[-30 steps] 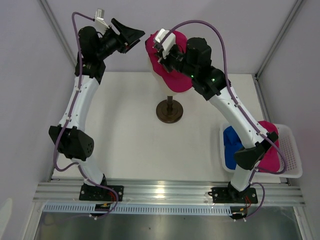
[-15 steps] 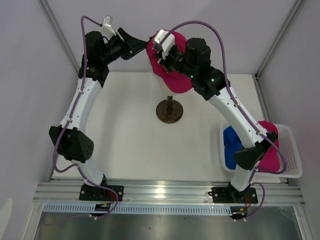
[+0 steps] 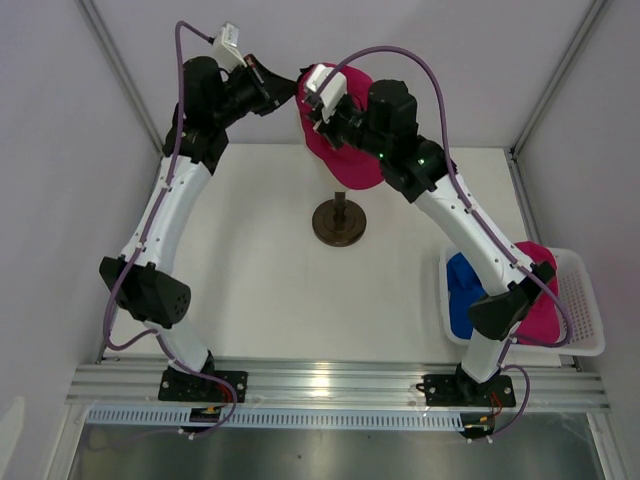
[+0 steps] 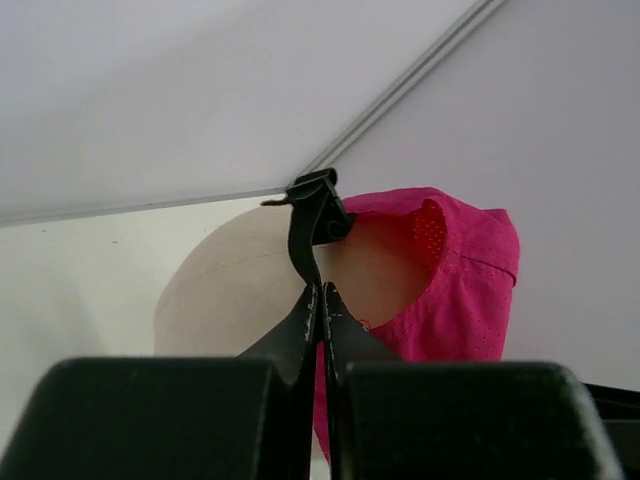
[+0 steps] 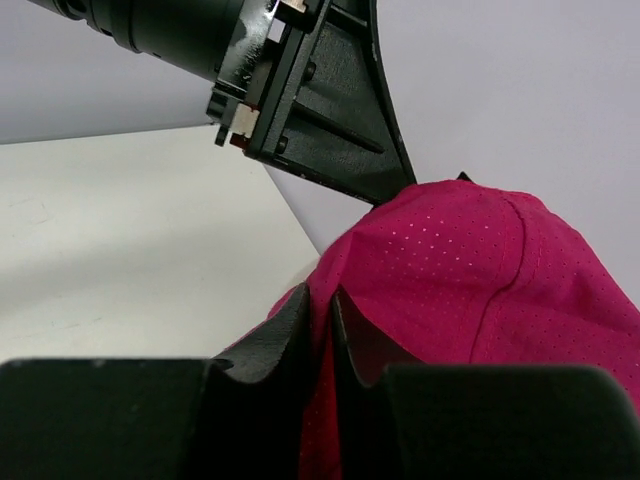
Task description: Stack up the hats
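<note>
A magenta-pink hat sits over the cream mannequin head above the dark round stand. My right gripper is shut on a fold of this hat's fabric; in the right wrist view the gripper pinches the cloth. My left gripper is at the hat's far left edge. In the left wrist view it is shut on the hat's black strap, with the hat to its right. A royal blue hat and another pink hat lie in the basket.
The white mesh basket stands at the table's right edge, beside the right arm's base. White enclosure walls and frame posts stand close behind the hat and both grippers. The left arm stretches up along the table's left side.
My left gripper has moved right to the pink hat and gone from wide open to shut on its strap. The right gripper has kept its hold on the hat.
</note>
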### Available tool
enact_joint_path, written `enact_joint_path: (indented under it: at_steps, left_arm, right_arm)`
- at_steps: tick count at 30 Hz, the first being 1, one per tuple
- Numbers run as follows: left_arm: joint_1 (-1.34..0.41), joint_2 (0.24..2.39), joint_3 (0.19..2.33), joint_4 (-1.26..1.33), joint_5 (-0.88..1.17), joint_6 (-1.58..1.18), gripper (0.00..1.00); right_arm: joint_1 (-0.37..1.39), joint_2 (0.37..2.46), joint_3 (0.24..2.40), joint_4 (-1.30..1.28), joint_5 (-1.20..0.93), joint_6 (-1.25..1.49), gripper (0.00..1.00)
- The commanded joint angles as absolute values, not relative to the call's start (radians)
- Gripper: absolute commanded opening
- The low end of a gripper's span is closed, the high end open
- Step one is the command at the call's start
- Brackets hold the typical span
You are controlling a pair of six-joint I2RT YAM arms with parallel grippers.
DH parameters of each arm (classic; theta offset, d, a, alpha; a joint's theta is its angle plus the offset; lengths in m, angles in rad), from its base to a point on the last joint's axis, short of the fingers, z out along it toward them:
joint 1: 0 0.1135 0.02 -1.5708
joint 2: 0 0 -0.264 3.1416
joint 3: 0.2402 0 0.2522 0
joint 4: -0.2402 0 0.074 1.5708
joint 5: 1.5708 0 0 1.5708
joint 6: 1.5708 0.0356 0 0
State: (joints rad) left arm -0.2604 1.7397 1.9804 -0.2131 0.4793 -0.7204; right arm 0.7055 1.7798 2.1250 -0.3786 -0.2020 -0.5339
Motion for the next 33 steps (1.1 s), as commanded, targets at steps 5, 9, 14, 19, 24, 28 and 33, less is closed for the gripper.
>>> enact_joint_path:
  at_steps: [5, 9, 14, 19, 24, 28, 33]
  left_arm:
    - [-0.298, 1.612, 1.935, -0.201, 0.07, -0.603, 0.01]
    - [-0.298, 1.595, 1.879, -0.17, -0.043, -0.661, 0.01]
    - [-0.299, 1.64, 1.861, -0.179, -0.017, -0.748, 0.01]
    - [-0.301, 1.641, 1.812, -0.158, -0.008, -0.799, 0.01]
    - [-0.305, 1.609, 1.74, -0.124, -0.008, -0.83, 0.01]
    - [-0.305, 1.602, 1.706, -0.115, -0.008, -0.862, 0.01]
    - [-0.313, 1.586, 1.674, -0.098, -0.008, -0.871, 0.01]
  right_arm:
    - [0.684, 1.721, 2.094, -0.301, -0.21, -0.522, 0.22]
    - [0.641, 1.712, 2.092, -0.258, -0.21, -0.427, 0.26]
    - [0.569, 1.672, 2.053, -0.226, -0.284, -0.29, 0.49]
    - [0.529, 1.557, 1.954, -0.183, -0.334, -0.151, 0.95]
    - [0.398, 1.457, 1.893, -0.173, -0.417, 0.052, 0.99]
    - [0.284, 1.307, 1.638, -0.056, -0.396, 0.259, 1.0]
    - [0.19, 1.206, 1.375, -0.012, -0.331, 0.428, 1.0]
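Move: Beyond the left fingertips, which already pinch the magenta hat's black strap, the mannequin head lies about 5 cm ahead, 9 cm to the right and 9 cm lower; the hat draped on it is centred about 4 cm ahead, 9 cm right and 6 cm down. From the right hand, still gripping the hat's near left side, the hat lies some 9 cm ahead, 5 cm right and 6 cm down, with the head's middle just under it. Keeping the strap pinched, the left hand swings counter-clockwise by some 25 degrees and draws left about 4 cm, then sinks about 6 cm beside the head, edging forward. Meanwhile the right hand opens wide, lets go of the cloth and sweeps some 20 cm to the right, away from the hat, rising and then dipping as it rolls left side up. ##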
